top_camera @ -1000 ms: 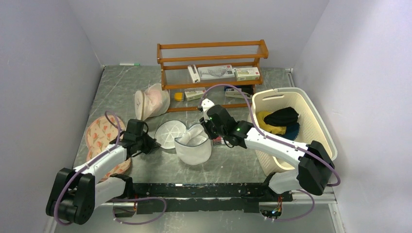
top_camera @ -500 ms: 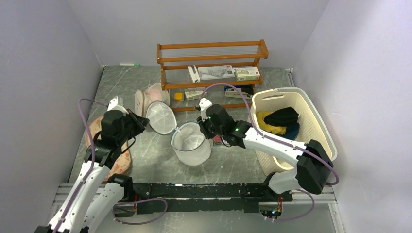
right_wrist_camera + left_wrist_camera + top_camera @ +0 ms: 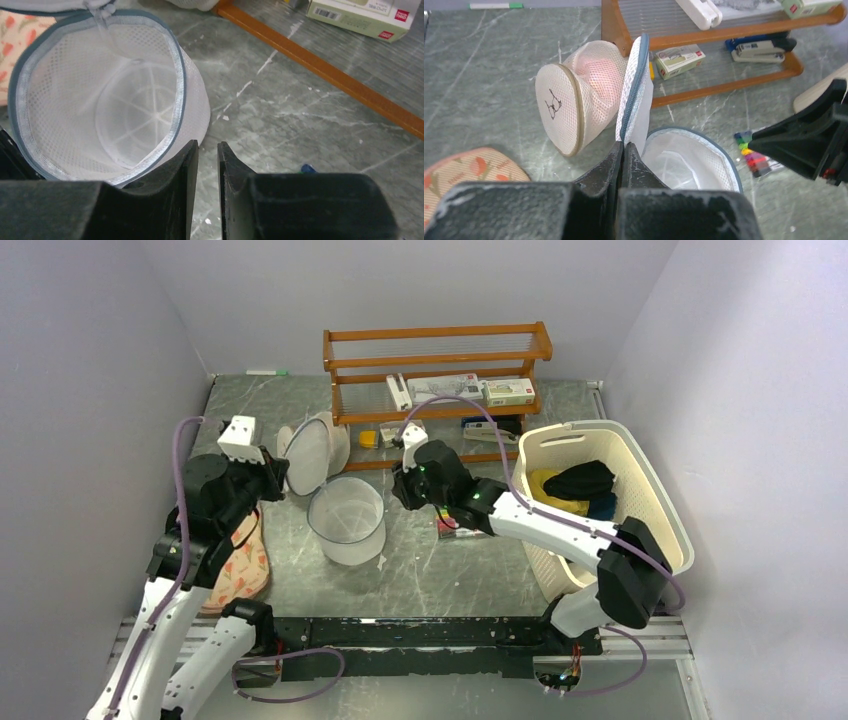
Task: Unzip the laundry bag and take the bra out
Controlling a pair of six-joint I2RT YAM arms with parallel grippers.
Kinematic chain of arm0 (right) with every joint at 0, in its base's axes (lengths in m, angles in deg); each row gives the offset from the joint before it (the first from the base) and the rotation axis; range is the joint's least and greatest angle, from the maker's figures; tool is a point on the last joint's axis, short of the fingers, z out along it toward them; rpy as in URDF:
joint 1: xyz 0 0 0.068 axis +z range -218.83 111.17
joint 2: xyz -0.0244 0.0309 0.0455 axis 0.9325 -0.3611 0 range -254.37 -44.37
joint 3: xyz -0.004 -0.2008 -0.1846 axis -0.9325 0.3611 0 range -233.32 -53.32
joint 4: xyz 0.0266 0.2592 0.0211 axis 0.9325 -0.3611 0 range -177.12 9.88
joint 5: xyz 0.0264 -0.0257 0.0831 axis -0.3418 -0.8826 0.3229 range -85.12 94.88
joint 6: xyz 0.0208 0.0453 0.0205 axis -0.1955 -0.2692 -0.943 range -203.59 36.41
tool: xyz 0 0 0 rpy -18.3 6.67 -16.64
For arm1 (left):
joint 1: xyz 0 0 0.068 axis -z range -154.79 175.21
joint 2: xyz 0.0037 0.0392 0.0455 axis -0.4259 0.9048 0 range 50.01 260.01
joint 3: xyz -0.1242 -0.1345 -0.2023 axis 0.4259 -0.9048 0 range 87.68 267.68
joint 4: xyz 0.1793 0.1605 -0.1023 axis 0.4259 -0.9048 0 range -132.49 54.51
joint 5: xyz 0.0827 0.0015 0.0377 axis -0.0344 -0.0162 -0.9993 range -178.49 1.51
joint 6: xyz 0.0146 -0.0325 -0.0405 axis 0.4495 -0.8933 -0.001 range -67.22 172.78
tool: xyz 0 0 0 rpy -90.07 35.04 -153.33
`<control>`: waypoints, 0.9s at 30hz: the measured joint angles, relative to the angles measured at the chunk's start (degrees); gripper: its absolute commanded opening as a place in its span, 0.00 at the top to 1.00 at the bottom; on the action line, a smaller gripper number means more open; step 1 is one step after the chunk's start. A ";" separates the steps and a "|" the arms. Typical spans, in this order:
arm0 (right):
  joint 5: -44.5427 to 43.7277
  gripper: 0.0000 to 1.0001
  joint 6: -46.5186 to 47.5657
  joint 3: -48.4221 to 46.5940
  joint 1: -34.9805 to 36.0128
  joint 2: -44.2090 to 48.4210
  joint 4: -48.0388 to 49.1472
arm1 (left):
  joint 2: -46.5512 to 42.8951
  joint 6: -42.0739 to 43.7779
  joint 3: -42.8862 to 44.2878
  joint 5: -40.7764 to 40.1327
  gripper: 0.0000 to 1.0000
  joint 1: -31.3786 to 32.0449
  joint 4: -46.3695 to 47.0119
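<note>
The laundry bag (image 3: 347,522) stands unzipped and open-mouthed on the table, and its white mesh inside is empty (image 3: 100,100). Its round lid (image 3: 308,455) with the grey-blue zip rim stands up on edge. My left gripper (image 3: 283,478) is raised and shut on the lid's edge (image 3: 624,146). My right gripper (image 3: 400,490) hovers just right of the bag's rim; its jaws (image 3: 207,150) are a narrow gap apart with only table between them. Yellow, black and dark blue cloth items lie in the cream basket (image 3: 640,455) at the right.
A pinkish mesh pouch (image 3: 574,95) with pink contents lies behind the lid. A wooden rack (image 3: 437,350) with boxes and a stapler stands at the back. A floral pad (image 3: 235,565) lies under the left arm. A strip of coloured items (image 3: 445,525) lies under the right arm.
My left gripper rose and swung toward the back, lifting the lid upright. The bag slid left and now stands open. My right gripper has come off the bag's rim.
</note>
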 measured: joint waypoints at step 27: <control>7.91 0.02 -47.28 -18.29 -0.07 -7.76 11.80 | -3.52 16.52 -5.90 -1.01 0.93 11.08 3.21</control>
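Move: The lid of the opened laundry bag, gripped at its edge by the left hand, has its middle roughly 15 cm left of the right hand, 4 cm ahead and 8 cm higher. From that hand the bag's body stands some 12 cm left, 2 cm back and 8 cm lower; the pink-filled mesh bag lies about 20 cm left, 15 cm ahead, 10 cm down. From the left hand the lid's middle is about 6 cm ahead, 4 cm right and 3 cm below. The left fingers stay shut on the lid's edge and draw it about 3 cm right, slightly back and down, turning some 15 degrees clockwise with the hand's left side rising. Touching nothing, the right hand slides left, then climbs about 15 cm while going on left, 10 cm in all, towards the lid; it rolls its left side up some 45 degrees, tips down and spreads its fingers wide. ##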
